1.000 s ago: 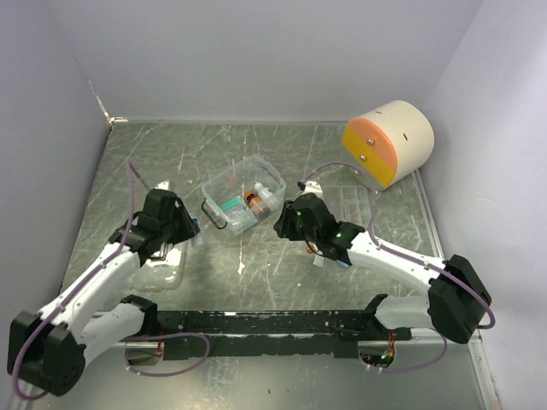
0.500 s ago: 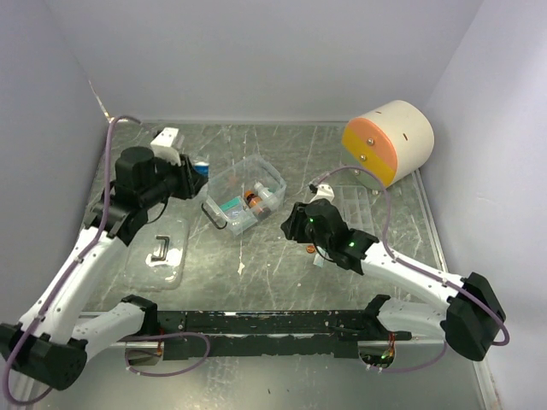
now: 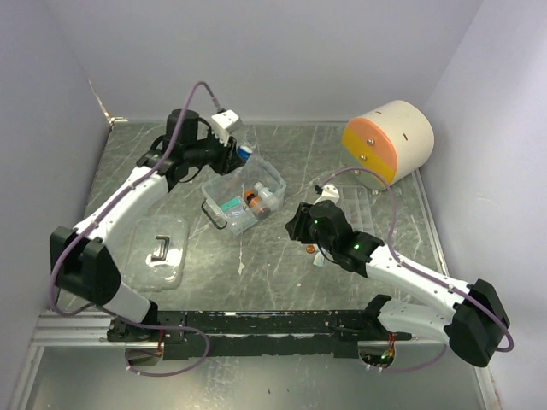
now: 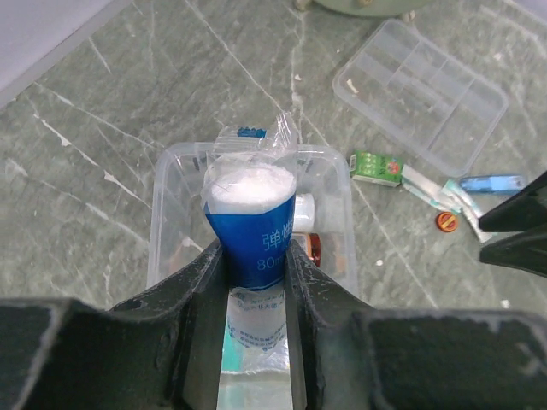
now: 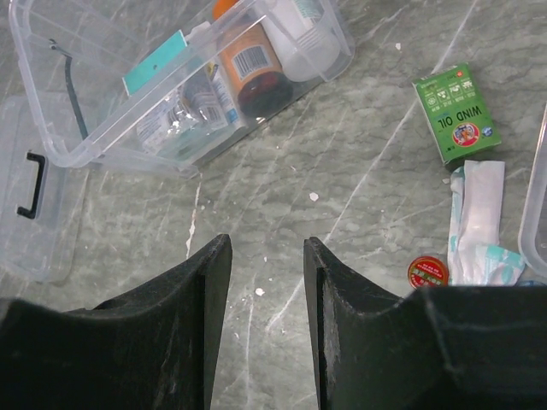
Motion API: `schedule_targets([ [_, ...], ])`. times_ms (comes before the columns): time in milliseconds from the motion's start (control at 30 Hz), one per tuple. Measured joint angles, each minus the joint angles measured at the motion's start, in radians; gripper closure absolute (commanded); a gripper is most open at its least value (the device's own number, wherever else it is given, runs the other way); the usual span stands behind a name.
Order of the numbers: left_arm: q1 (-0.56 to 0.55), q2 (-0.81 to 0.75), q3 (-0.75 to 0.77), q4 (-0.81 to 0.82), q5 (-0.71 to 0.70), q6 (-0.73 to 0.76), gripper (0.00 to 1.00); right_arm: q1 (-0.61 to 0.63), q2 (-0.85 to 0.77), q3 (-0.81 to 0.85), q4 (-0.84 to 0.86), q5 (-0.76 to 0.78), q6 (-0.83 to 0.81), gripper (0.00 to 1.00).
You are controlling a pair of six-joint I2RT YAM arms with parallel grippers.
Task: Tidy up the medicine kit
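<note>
The medicine kit (image 3: 244, 195) is a clear open box at mid table holding a brown bottle, a white bottle and a teal pack. My left gripper (image 3: 242, 152) hovers over its far edge, shut on a blue-and-white roll (image 4: 252, 213) in clear wrap. The kit's rim (image 4: 162, 213) lies right below that roll. The clear lid (image 3: 161, 250) with its black handle lies flat to the left. My right gripper (image 5: 267, 243) is open and empty over bare table, just right of the kit (image 5: 111, 128). The clear divided tray (image 3: 355, 205) rests to the right.
A green Wind Oil box (image 5: 455, 111), a white sachet (image 5: 477, 218) and a small red tin (image 5: 428, 272) lie between the kit and the tray. A large cream cylinder (image 3: 389, 141) with an orange face stands at the back right. Walls close three sides.
My left arm has swung from beside the lid up and to the right, carrying the roll to above the kit. The right gripper has shifted slightly right.
</note>
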Motion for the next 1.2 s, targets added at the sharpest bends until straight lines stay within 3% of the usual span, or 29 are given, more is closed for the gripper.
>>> schedule_targets([
  [267, -0.034, 0.206, 0.142, -0.053, -0.071, 0.225, 0.64, -0.005, -0.007, -0.002, -0.014, 0.011, -0.006, 0.60],
  [600, -0.054, 0.305, 0.158, -0.121, -0.218, 0.380, 0.64, -0.006, -0.013, -0.020, -0.023, 0.012, 0.012, 0.60],
  [933, -0.124, 0.320, 0.153, -0.135, -0.323, 0.428, 0.65, -0.008, -0.014, -0.022, -0.023, 0.011, 0.022, 0.60],
  [1200, -0.162, 0.433, 0.188, -0.126, -0.493, 0.427, 0.69, -0.008, -0.017, -0.030, -0.024, 0.009, 0.035, 0.60],
])
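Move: The left hand holds the blue-and-white bottle high above the clear box. The empty strip along the box's far-left side lies about 8 cm ahead, level sideways, some 22 cm below. The brown bottle is about 1 cm ahead and 4 cm right, the white bottle 4 cm ahead and 6 cm right, the teal packets 2 cm left and 2 cm back, all in the box. From the idle right hand the strip is about 20 cm ahead, 13 cm left and 10 cm below. Still pinching the blue-and-white bottle, the left hand sinks some 15 cm towards the empty far-left strip of the clear box, reaching forward about 6 cm, mostly early on. The wrist rolls nearly 40 degrees, left side rising, so the fingers swing from pointing sideways to the right to pointing steeply down; the descent slows briefly with a slight draw back, then goes on down and a little forward, grip kept. ##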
